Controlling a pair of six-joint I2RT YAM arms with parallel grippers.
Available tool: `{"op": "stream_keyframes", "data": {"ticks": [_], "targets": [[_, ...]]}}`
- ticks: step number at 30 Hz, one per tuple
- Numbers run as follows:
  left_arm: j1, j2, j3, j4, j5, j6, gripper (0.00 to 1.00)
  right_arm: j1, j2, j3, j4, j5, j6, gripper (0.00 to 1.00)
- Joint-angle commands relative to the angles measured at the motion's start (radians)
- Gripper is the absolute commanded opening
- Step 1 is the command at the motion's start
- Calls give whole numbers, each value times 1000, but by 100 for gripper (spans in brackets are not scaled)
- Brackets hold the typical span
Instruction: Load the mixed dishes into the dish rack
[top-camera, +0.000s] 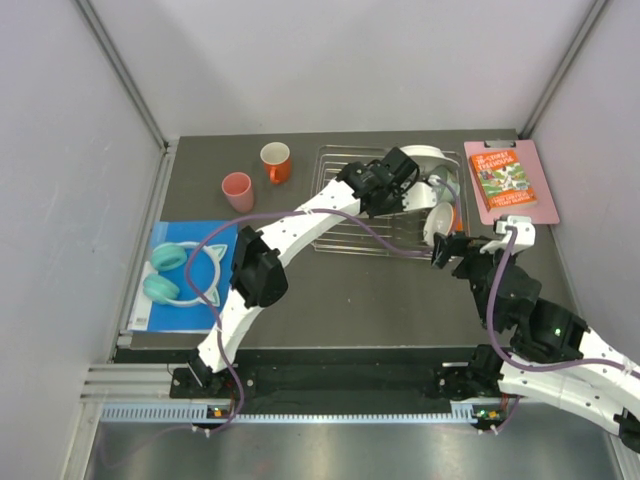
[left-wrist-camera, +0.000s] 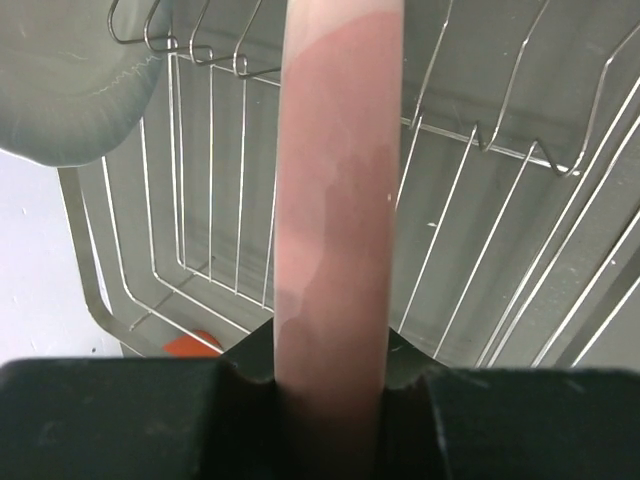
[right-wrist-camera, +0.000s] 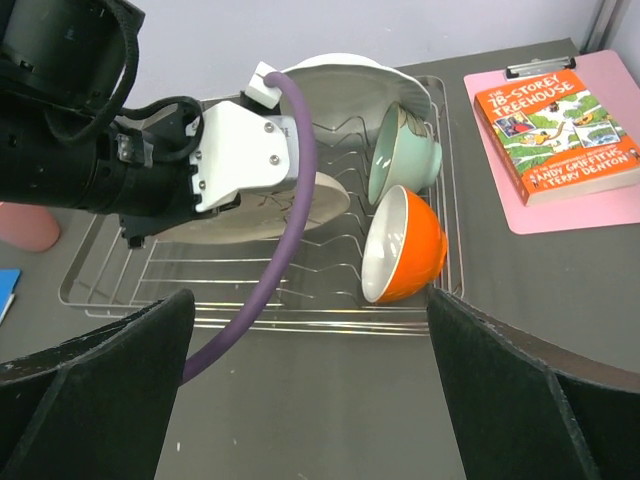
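The chrome dish rack (top-camera: 345, 235) stands at the back of the table. My left gripper (top-camera: 385, 185) is over it, shut on the edge of the pink-and-cream plate (left-wrist-camera: 335, 200), which is held on edge above the bars (left-wrist-camera: 480, 250). In the right wrist view that plate (right-wrist-camera: 300, 205) is half hidden behind the left gripper (right-wrist-camera: 150, 170). A pale grey-white plate (right-wrist-camera: 340, 85), a mint-green bowl (right-wrist-camera: 405, 155) and an orange bowl (right-wrist-camera: 405, 245) stand in the rack's right half. The pink cup (top-camera: 237, 190) and orange cup (top-camera: 276, 161) sit left of the rack. My right gripper (top-camera: 447, 248) is open at the rack's front right corner, empty.
Teal cat-ear headphones (top-camera: 185, 272) lie on a blue book (top-camera: 170, 310) at the left edge. An orange paperback (top-camera: 503, 180) rests on a pink clipboard (top-camera: 540, 160) right of the rack. The left arm's purple cable (right-wrist-camera: 270, 270) hangs over the rack's front rim.
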Motion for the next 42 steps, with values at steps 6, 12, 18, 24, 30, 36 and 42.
{"op": "stream_keyframes", "data": {"ticks": [6,12,18,24,30,36,42], "targets": [[-20,5,16,51,-64,131,9,6,-9,-26,20,-8,0,98],[-40,-25,-63,198,-130,285,11,3,-21,-35,23,6,-5,98],[-69,19,-44,225,-136,342,13,3,-61,-47,6,15,11,98],[-89,45,-14,252,-131,351,22,3,-81,-46,-18,16,32,97],[-89,25,-43,338,-150,391,58,3,-73,-47,-18,12,35,97],[-89,7,-61,377,-157,392,99,3,-78,-47,-17,15,35,97],[-88,-19,-84,378,-160,369,99,3,-78,-47,-15,20,29,97]]}}
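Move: The left hand still pinches the pink side of the plate, and the place in the rack where the plate is to stand lies roughly 5 cm to its right, 3 cm ahead and 7 cm below. Some 8 cm beneath hand height, the mint bowl is 11 cm right and 1 cm ahead, the orange bowl 10 cm right and 8 cm back, the big white bowl 6 cm right and 8 cm ahead. From the right hand the plate's place is about 20 cm ahead, 7 cm left, 20 cm down. Keeping its pinch on the plate's pink rim, the left hand eases about 3 cm to the right towards the mint bowl and some 2 cm forward at nearly constant height, turning clockwise and tipping its fingers up to point farther forward, so that plate and rack swing round together. It then spreads the fingers wide to let go of the plate while going on another 3 cm right and rising about 2 cm, stopping with the rim still between the open fingers and the wrist tipped up some 20 degrees in all. ##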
